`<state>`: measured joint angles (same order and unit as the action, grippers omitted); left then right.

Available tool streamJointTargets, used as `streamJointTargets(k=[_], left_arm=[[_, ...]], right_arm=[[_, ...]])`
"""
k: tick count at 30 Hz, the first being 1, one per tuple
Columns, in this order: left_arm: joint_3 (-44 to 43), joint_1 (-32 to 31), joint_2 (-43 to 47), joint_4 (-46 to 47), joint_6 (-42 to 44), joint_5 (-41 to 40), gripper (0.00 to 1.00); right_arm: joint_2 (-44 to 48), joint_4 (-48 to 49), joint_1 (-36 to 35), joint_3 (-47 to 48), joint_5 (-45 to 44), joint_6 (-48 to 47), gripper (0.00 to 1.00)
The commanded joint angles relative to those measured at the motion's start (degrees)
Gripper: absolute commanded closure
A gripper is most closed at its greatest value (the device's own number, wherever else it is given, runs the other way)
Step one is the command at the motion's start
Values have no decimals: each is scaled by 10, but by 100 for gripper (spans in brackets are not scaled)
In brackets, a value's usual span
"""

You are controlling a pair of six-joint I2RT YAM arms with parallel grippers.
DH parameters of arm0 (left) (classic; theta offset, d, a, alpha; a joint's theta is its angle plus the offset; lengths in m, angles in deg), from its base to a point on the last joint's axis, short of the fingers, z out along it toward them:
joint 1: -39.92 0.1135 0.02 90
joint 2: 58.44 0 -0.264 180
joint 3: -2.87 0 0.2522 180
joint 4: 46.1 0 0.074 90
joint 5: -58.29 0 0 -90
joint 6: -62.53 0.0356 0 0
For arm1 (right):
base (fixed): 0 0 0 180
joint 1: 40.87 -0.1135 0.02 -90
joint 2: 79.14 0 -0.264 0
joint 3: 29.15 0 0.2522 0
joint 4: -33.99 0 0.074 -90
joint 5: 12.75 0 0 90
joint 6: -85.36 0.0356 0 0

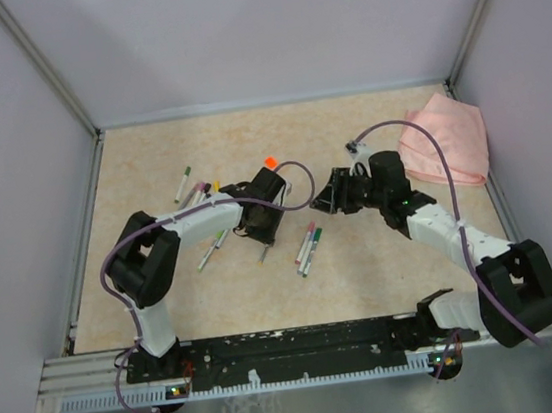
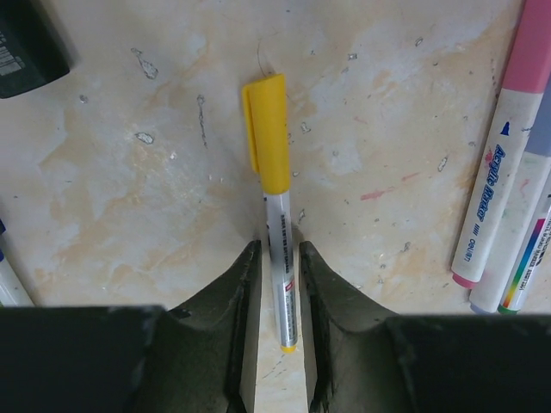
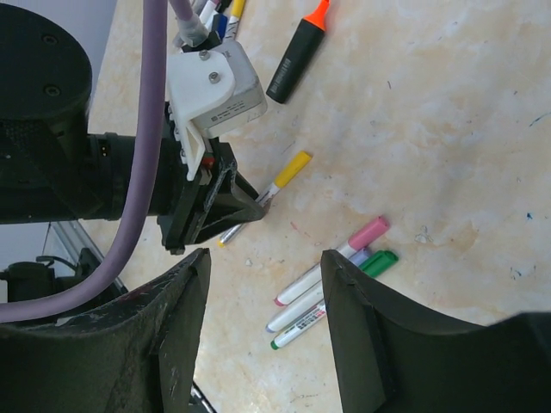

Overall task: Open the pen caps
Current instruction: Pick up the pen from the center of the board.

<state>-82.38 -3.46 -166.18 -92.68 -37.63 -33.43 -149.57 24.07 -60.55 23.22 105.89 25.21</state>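
Observation:
A slim pen with a yellow cap (image 2: pixel 269 129) lies flat on the table, its silver barrel (image 2: pixel 281 292) running back between the fingers of my left gripper (image 2: pixel 277 249). The jaws stand close on either side of the barrel, with a thin gap still showing, as that gripper closes. The right wrist view shows the same yellow cap (image 3: pixel 293 166) sticking out past the left gripper. My right gripper (image 3: pixel 263 267) hovers open and empty above the table, to the right of the left one (image 1: pixel 260 237). Below it lie capped pens with a pink cap (image 3: pixel 368 232) and a green cap (image 3: pixel 380 262).
An orange-tipped black highlighter (image 3: pixel 297 56) lies beyond the left gripper. More capped pens (image 1: pixel 198 190) are scattered at the left, one with a green cap (image 1: pixel 187 171). A pink cloth (image 1: pixel 446 137) sits at the back right corner. Grey walls enclose the table.

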Motion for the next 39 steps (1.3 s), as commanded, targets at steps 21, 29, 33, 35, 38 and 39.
streamJointTargets(k=[21, 29, 33, 35, 38, 39], left_arm=[[99, 99, 180, 172, -56, 216, 100], [203, 146, 291, 440, -211, 346, 100], [230, 146, 306, 562, -305, 371, 100], [251, 146, 311, 639, -348, 371, 100], [264, 146, 315, 689, -382, 370, 100], [265, 146, 317, 689, -383, 367, 100]], right_arm=[[97, 176, -2, -74, 23, 98, 46], [84, 265, -33, -50, 31, 156, 42], [46, 275, -69, -9, 27, 153, 41], [29, 278, -87, 7, 21, 152, 41], [11, 259, -116, 32, 0, 142, 40], [8, 251, -124, 39, -5, 134, 41]])
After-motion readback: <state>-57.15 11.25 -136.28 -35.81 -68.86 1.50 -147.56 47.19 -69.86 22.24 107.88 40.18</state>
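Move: The yellow-capped pen lies right between my left fingertips, its middle only about 1 cm ahead and 1 cm lower. From my left hand, the black highlighter is some 12 cm ahead and 2 cm left; the pink-capped pen is 8 cm right and 1 cm back; the blue-capped pen is 9 cm left and 4 cm ahead. From my right hand the yellow-capped pen is about 15 cm left, level ahead, and 13 cm lower. I finish closing my left fingers, already straddling the yellow-capped pen, to pinch its white barrel behind the cap. Then I lift it quickly about 20 cm, rolling that hand some 65 degrees so its fingers swing from down to pointing right, towards my right hand. My right hand, still open, rises about 9 cm and then also comes left to meet the pen, tilting roughly 20 degrees. ##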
